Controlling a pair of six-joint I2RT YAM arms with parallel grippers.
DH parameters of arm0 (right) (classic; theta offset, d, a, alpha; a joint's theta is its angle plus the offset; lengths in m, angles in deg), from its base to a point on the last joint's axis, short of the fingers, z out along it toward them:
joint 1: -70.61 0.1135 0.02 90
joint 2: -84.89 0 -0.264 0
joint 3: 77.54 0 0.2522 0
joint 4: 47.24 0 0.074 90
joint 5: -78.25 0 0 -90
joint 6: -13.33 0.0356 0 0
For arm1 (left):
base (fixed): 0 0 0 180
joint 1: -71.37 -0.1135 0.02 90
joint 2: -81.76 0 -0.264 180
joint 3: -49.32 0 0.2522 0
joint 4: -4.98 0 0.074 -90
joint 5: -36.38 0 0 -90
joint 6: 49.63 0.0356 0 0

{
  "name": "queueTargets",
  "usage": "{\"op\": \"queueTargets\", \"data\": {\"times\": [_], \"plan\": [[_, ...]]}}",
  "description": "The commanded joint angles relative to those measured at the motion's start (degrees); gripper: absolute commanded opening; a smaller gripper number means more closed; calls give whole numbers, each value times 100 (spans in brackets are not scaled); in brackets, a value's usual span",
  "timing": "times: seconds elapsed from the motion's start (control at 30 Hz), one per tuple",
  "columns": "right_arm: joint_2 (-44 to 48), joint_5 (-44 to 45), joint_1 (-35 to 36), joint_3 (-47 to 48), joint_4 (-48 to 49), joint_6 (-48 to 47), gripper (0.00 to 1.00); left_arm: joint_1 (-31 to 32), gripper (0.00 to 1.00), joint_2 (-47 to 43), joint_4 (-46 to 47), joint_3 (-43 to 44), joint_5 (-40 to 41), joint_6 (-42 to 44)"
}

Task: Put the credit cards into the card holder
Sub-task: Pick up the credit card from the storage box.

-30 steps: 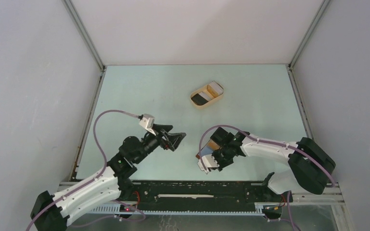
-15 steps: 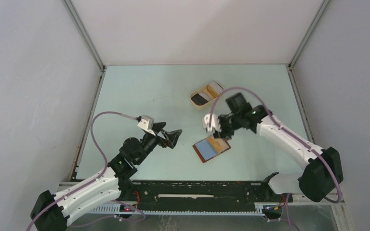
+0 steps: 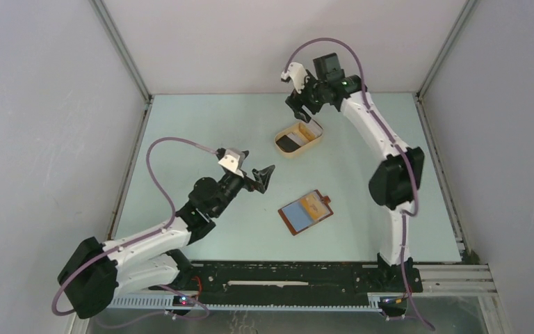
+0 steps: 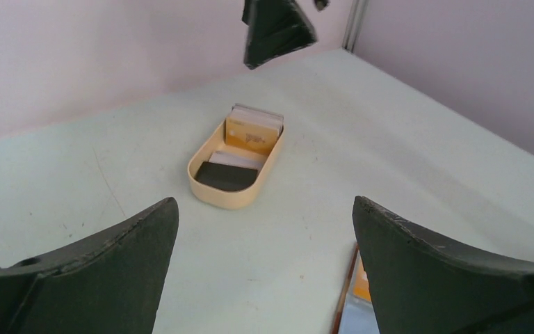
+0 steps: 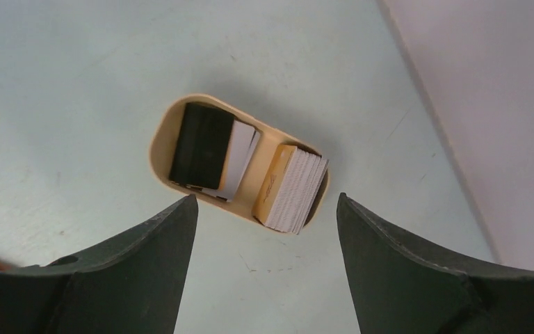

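The card holder lies open on the table, with a pale blue card on its left half; its edge shows beside my left finger. More credit cards sit in the beige oval tray: a black card on top of white cards. My right gripper hangs open and empty above the tray's far end. My left gripper is open and empty left of the card holder, pointing toward the tray.
A thick stack of pale cards with a tan front stands on edge in the far end of the tray. White walls with metal corner posts close in the table at the back and sides.
My right arm left the card holder, swung to the far side above the tray and opened. The card holder now lies uncovered. My left arm reached forward and opened wider.
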Motion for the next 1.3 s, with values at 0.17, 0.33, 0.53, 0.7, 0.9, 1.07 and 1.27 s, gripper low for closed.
{"op": "queueTargets", "data": {"times": [0.17, 0.33, 0.53, 0.7, 0.9, 1.07, 1.27], "plan": [[-1516, 1378, -11, 1246, -595, 867, 83, -47, 100, 411, 981, -236, -398, 2], [-2141, 2150, 28, 1658, -539, 1066, 81, -48, 100, 497, 1072, -256, -398, -73], [-2516, 2580, 105, 1813, -441, 966, 80, -48, 100, 524, 1096, -263, -391, -103], [-2657, 2729, 87, 1814, -387, 900, 80, -48, 100, 551, 1107, -263, -389, -113], [-2743, 2632, 94, 1810, -374, 913, 80, -47, 100, 568, 1116, -271, -389, -130], [-2808, 2580, 108, 1819, -388, 916, 81, -47, 100, 570, 1131, -271, -380, -139], [-2871, 2752, 68, 1825, -330, 869, 80, -42, 100, 570, 1133, -271, -372, -140]]}}
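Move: Ahead of the right hand by about 5 cm, 3 cm to its right and some 20 cm below, the orange credit card faces inward at the box's far-right end. The white card stack stands right behind it, about 7 cm ahead and 5 cm right of the hand; the dark card lies 2 cm ahead and 2 cm left. The card holder is some 22 cm back. From the left hand, the orange card is about 26 cm ahead and 16 cm right. Sinking about 18 cm, fast at first and then easing to a creep, the right hand comes down onto the far-right end of the storage box, also going some 6 cm forward and 4 cm right. The wrist swings clockwise and tips the fingers steeper, some 30 degrees in all, bringing the wide-open fingers to either side of the orange card and white stack without closing. ##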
